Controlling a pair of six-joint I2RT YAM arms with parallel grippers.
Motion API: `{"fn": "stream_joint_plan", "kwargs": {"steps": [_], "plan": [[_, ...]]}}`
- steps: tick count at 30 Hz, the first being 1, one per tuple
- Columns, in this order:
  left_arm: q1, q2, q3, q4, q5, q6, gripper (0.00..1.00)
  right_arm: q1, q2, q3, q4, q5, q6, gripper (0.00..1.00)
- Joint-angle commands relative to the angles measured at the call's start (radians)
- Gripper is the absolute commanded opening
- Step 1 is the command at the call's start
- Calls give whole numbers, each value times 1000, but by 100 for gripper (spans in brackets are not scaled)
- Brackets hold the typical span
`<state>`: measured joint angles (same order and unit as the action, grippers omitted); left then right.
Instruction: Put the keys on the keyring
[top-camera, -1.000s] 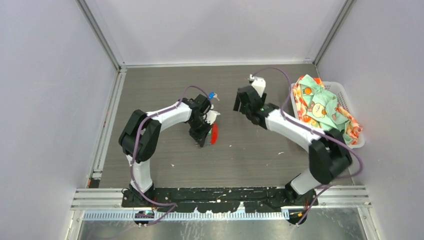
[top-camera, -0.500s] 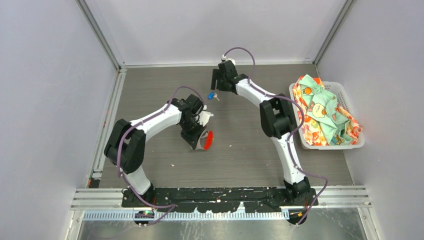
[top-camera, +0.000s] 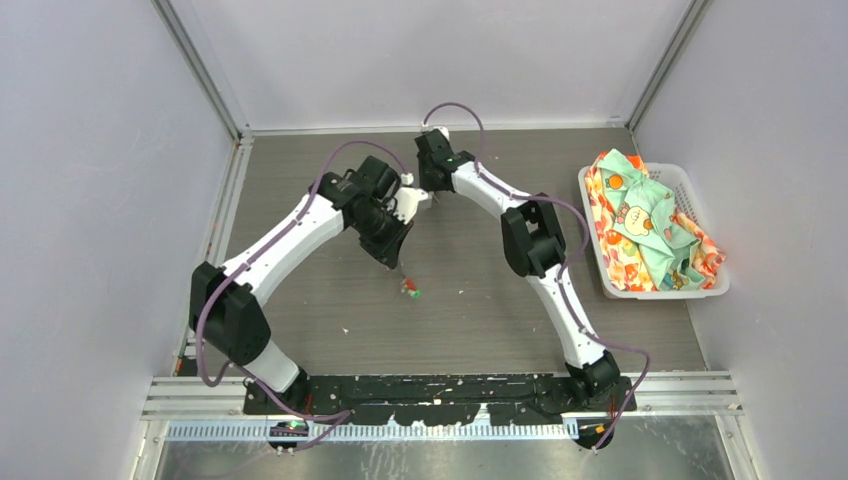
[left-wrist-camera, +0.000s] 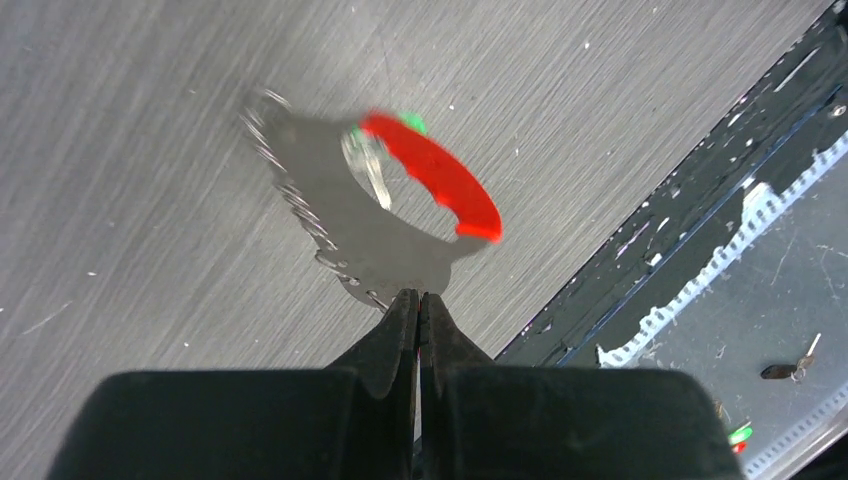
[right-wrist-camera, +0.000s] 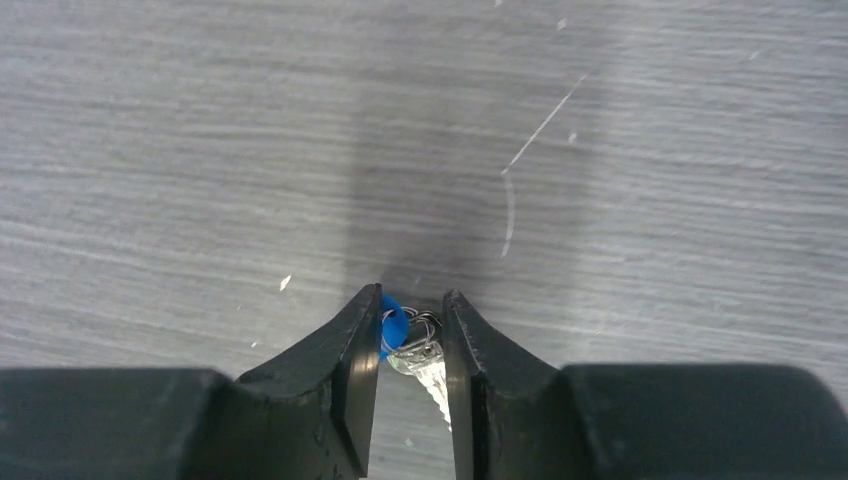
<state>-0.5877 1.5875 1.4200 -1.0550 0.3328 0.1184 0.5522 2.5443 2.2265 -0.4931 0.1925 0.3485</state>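
My left gripper (left-wrist-camera: 418, 297) is shut on the keyring: its flat grey plate (left-wrist-camera: 300, 205) runs away from the fingertips to the red curved grip (left-wrist-camera: 440, 180). A green-headed key (left-wrist-camera: 408, 122) with a silver blade hangs at the grip. From above, the left gripper (top-camera: 393, 248) is over the table's middle with the keyring (top-camera: 408, 288) dangling below it. My right gripper (right-wrist-camera: 412, 300) is down on the table at the back centre (top-camera: 432, 188). Its fingers are closed in on both sides of a blue-headed key (right-wrist-camera: 393, 325), whose head touches one finger (right-wrist-camera: 350, 350).
A white basket (top-camera: 690, 182) heaped with patterned cloth (top-camera: 640, 225) stands at the right edge. Metal rails run along the table's near edge (top-camera: 440, 395) and left side. Small bits (left-wrist-camera: 790, 365) lie on the metal strip beyond the near edge.
My right arm swung left, came down over the blue key and narrowed its jaws onto it. My left arm rose; the keyring now dangles beneath it.
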Motion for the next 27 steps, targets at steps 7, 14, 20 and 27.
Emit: {"fn": "stream_joint_plan", "kwargs": {"steps": [7, 14, 20, 27], "plan": [[2, -120, 147, -116, -32, 16, 0, 31, -25, -33, -53, 40, 0, 25], [3, -219, 150, -106, -70, 18, 0, 76, -228, -391, 22, 28, 47, 15], [3, -275, 165, -110, -82, 17, 0, 137, -429, -712, 92, 55, 139, 11], [2, -331, 177, -131, -159, 56, 0, 245, -629, -957, 111, 117, 219, 7]]}}
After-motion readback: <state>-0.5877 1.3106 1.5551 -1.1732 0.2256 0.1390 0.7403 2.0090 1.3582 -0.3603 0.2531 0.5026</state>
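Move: The right hand has the blue-tagged key right at its half-closed fingertips, level with them and only about 1 cm below. The left hand already holds the red-edged keyring, whose middle hangs roughly 5 cm below it and 2 cm to its right. From the left hand the blue-tagged key lies about 31 cm ahead, 7 cm right and 13 cm down. From the right hand the keyring is about 31 cm back, 5 cm left and 7 cm higher. Closing on the blue-tagged key, the right fingers shut until they pinch it, then the hand draws back some 19 cm towards the robot, low over the table, slowly at first and then fast, sinking slightly. The left hand keeps its grip on the keyring and rises about 11 cm, drifting a little left and back while the wrist tilts the fingertips forward by nearly 20 degrees. ##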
